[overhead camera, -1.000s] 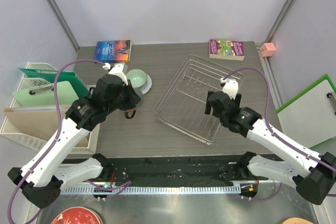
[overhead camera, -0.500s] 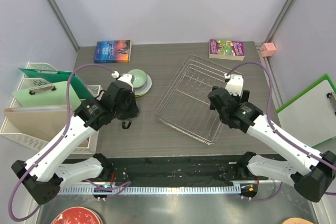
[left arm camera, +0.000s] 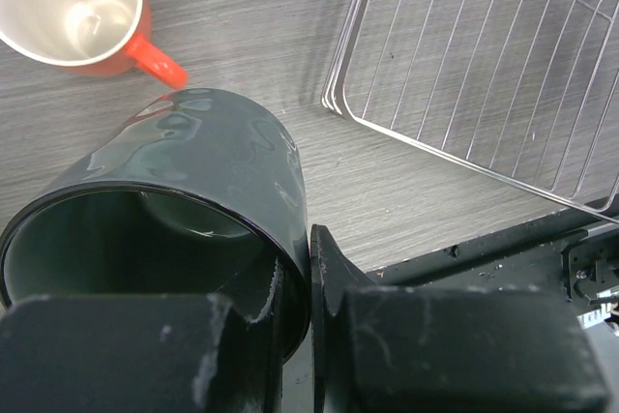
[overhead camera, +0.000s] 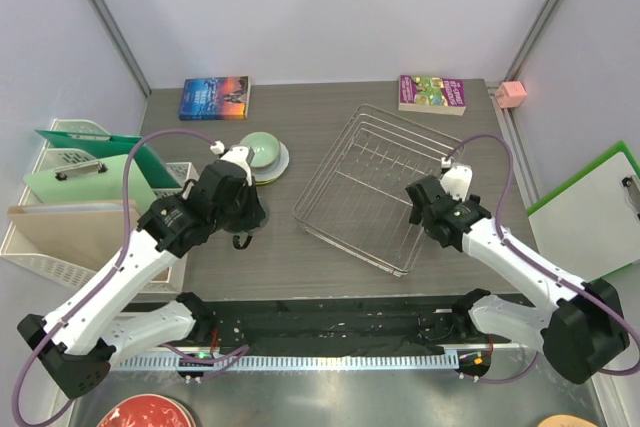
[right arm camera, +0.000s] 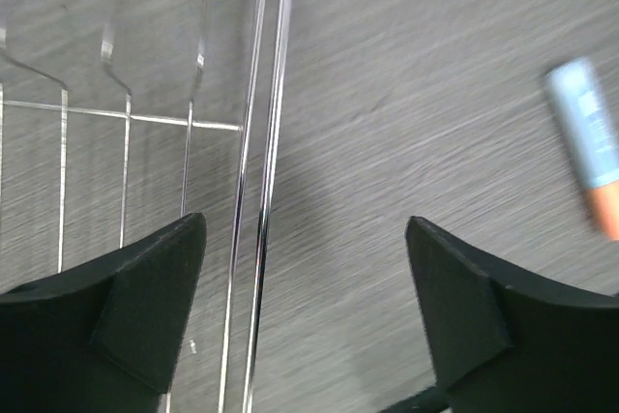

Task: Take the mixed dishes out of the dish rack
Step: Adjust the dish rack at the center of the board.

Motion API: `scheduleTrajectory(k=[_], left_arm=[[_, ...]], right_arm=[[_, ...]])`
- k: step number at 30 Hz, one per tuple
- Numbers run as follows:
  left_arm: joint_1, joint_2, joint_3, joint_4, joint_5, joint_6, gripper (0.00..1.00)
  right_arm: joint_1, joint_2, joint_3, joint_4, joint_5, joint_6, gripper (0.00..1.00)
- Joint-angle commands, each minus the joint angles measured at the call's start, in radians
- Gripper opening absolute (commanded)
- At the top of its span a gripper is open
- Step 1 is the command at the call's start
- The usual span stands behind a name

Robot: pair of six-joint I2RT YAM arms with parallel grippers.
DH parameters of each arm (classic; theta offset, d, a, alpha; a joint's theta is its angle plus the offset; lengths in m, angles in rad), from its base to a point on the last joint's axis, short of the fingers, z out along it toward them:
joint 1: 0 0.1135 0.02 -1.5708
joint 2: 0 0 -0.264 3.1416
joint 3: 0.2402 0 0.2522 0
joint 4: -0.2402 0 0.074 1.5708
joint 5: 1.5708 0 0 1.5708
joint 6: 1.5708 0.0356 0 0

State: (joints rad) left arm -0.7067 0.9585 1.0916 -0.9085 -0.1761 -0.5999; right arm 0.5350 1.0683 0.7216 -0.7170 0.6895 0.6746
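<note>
My left gripper [left arm camera: 309,249] is shut on the wall of the grey metallic mug [left arm camera: 193,171], one finger inside the rim and one outside. It holds the mug tilted low over the table, left of the dish rack [overhead camera: 375,187]. In the top view the left gripper [overhead camera: 243,219] covers most of that mug. The orange handled mug [left arm camera: 82,12] stands upright just beyond it. A pale mint-green bowl [overhead camera: 260,150] sits on stacked plates [overhead camera: 281,160] behind. The silver wire rack looks empty. My right gripper [overhead camera: 432,197] is open over the rack's right rim [right arm camera: 261,191], nothing between its fingers.
Two books [overhead camera: 215,97] [overhead camera: 432,92] lie at the table's far edge, with a small pink object [overhead camera: 512,94] at the far right corner. White file trays [overhead camera: 70,162] with clipboards stand at the left. A clipboard [overhead camera: 590,212] lies off the right side. A red plate [overhead camera: 145,414] sits below the near edge.
The right gripper has moved from over the rack's inside to its right rim and stayed about as wide open. The left gripper, still holding the grey mug, shifted slightly right and settled.
</note>
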Motion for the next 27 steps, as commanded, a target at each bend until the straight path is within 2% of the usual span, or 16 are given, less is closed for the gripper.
scheduleTrajectory(k=[1,2,3,5,6,7,10,13,17,21,27], left_arm=[[-0.005,-0.021,-0.016,0.117,0.027,0.005,0.0],[-0.005,-0.021,-0.019,0.12,0.035,0.005,0.0],[-0.005,-0.02,-0.021,0.122,0.036,0.005,0.0],[-0.007,-0.017,-0.018,0.125,0.038,0.005,0.0],[-0.008,-0.018,-0.019,0.123,0.036,0.005,0.0],[-0.008,-0.017,-0.019,0.125,0.032,0.005,0.0],[-0.011,-0.01,-0.021,0.125,0.029,0.008,0.0],[-0.016,0.002,-0.022,0.131,0.029,0.005,0.0],[-0.025,0.034,-0.022,0.141,0.027,0.008,0.0],[-0.033,0.074,-0.018,0.163,0.026,0.011,0.0],[-0.039,0.155,-0.016,0.21,0.026,0.015,0.0]], right_arm=[[-0.05,0.045,-0.071,0.192,-0.224,0.071,0.8],[-0.053,0.067,-0.086,0.221,-0.244,0.091,0.72],[-0.056,0.079,-0.088,0.255,-0.26,0.098,0.5],[-0.061,0.105,-0.074,0.275,-0.263,0.117,0.29],[-0.066,0.128,-0.067,0.284,-0.262,0.121,0.1],[-0.076,0.137,-0.051,0.289,-0.249,0.123,0.01],[-0.105,0.157,-0.033,0.303,-0.246,0.134,0.01],[-0.185,0.163,-0.033,0.332,-0.281,0.154,0.01],[-0.338,0.16,-0.062,0.392,-0.41,0.177,0.01],[-0.501,0.153,-0.083,0.418,-0.476,0.189,0.01],[-0.59,0.16,-0.071,0.442,-0.518,0.172,0.01]])
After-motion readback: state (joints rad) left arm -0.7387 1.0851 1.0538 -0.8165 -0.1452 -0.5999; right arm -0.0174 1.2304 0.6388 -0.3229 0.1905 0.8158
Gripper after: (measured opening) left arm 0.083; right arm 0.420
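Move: The dish rack's right rim runs about 5 cm below the open right hand and some 3 cm to its left; the rack's middle is about 14 cm left and 3 cm ahead. The purple book lies roughly 23 cm ahead and 3 cm left of that hand, a small blue tube about 13 cm right and 6 cm back. From the left hand, still holding the grey mug, the rim is some 37 cm to the right, about level forward and back, and the orange mug sits low, about 6 cm left and 3 cm ahead. The right hand sinks about 5 cm and shifts left onto the rack's right rim, closing partway round it, left finger against the wire, then drags it some 9 cm to the right and about 5 cm forward, rolling its left side up about 30 degrees and turning clockwise about 20. Meanwhile the left hand keeps the grey mug and eases down and right, about 3 cm each way. ##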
